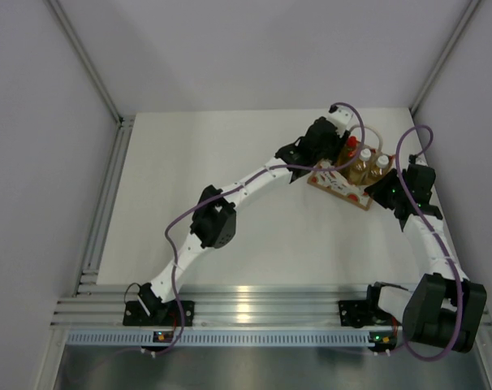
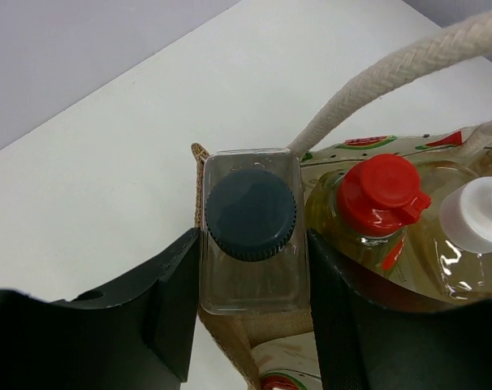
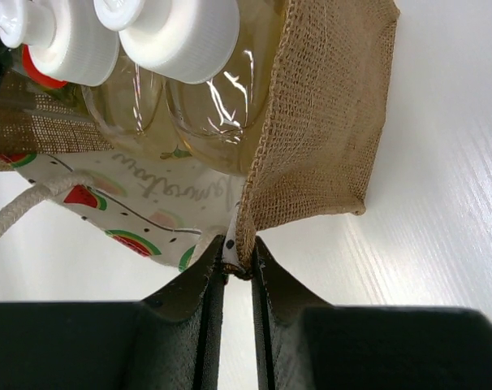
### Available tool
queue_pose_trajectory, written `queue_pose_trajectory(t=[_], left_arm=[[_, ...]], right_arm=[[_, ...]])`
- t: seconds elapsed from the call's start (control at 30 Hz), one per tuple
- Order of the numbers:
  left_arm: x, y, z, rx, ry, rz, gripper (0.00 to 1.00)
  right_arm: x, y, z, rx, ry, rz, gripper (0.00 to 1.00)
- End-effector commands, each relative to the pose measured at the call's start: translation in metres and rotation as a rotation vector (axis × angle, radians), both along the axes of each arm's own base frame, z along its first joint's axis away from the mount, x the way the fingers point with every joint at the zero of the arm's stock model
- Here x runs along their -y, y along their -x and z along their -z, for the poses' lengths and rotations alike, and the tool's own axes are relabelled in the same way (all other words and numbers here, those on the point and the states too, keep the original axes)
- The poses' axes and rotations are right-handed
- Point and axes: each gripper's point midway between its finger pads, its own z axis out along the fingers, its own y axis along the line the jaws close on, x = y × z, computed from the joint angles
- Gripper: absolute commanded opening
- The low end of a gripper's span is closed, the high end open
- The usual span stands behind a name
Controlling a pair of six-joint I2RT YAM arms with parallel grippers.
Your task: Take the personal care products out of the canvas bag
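Note:
The canvas bag [image 1: 339, 185] stands at the table's far right, with burlap sides [image 3: 327, 138] and a white watermelon-print panel. My left gripper [image 2: 254, 309] reaches in from above, its jaws closed against the sides of the clear bottle with the dark grey cap [image 2: 250, 213], which sits in the bag's end. Beside it are the yellow bottle with the red cap [image 2: 381, 195] and a white-capped bottle [image 2: 477, 213]. My right gripper [image 3: 239, 260] is shut on the bag's corner seam. Two amber bottles with white caps [image 3: 177, 32] show above it.
A white rope handle [image 2: 392, 77] arches over the bottles. The table's right wall runs to the right of the bag [image 1: 449, 122]. The left arm [image 1: 230, 203] stretches diagonally across the white table [image 1: 189, 162].

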Motion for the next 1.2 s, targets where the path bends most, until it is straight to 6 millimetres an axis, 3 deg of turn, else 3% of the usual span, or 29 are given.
queue_pose_trajectory(t=[0.0,0.33,0.53,0.83,1.0,1.17], left_arm=[[-0.033,0.013,-0.211,0.29,0.336,-0.063,0.0],[-0.039,0.015,-0.219,0.295,0.346,-0.075,0.0],[-0.054,0.021,-0.245,0.324,0.369,-0.101,0.0],[-0.107,0.032,-0.304,0.387,0.436,-0.259,0.0],[-0.142,0.029,-0.321,0.402,0.453,-0.355,0.0],[-0.169,0.03,-0.323,0.384,0.463,-0.392,0.0]], right_arm=[[0.004,-0.018,-0.03,0.091,0.06,-0.013,0.0],[0.005,-0.018,-0.029,0.085,0.064,-0.013,0.0],[0.006,-0.019,-0.026,0.079,0.064,-0.011,0.0],[0.005,-0.02,-0.028,0.08,0.054,-0.007,0.0],[0.003,-0.022,-0.033,0.091,0.038,-0.004,0.0],[0.003,-0.023,-0.039,0.101,0.019,0.015,0.0]])
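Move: The left hand already grips the dark-capped bottle, just starting out of the bag; open table beside the bag lies about 15 cm to its left, level fore and aft and 20 below. The red-capped bottle stands some 3 cm back and 4 to its right, the nearer white-capped bottle 5 back and 8 right. From the right hand, which pinches the bag's rim, the dark-capped bottle is about 14 cm ahead and 10 left. Up first, nearly straight out of the bag for some 12 cm, then up and to the left together, about 19 cm of rise in all, the left hand speeding up as it carries the dark-capped bottle away from its neighbours. Its fingers keep their hold while the wrist turns roughly 15 degrees counter-clockwise and tips up a little; the right hand stays put, still pinching the bag's rim. ##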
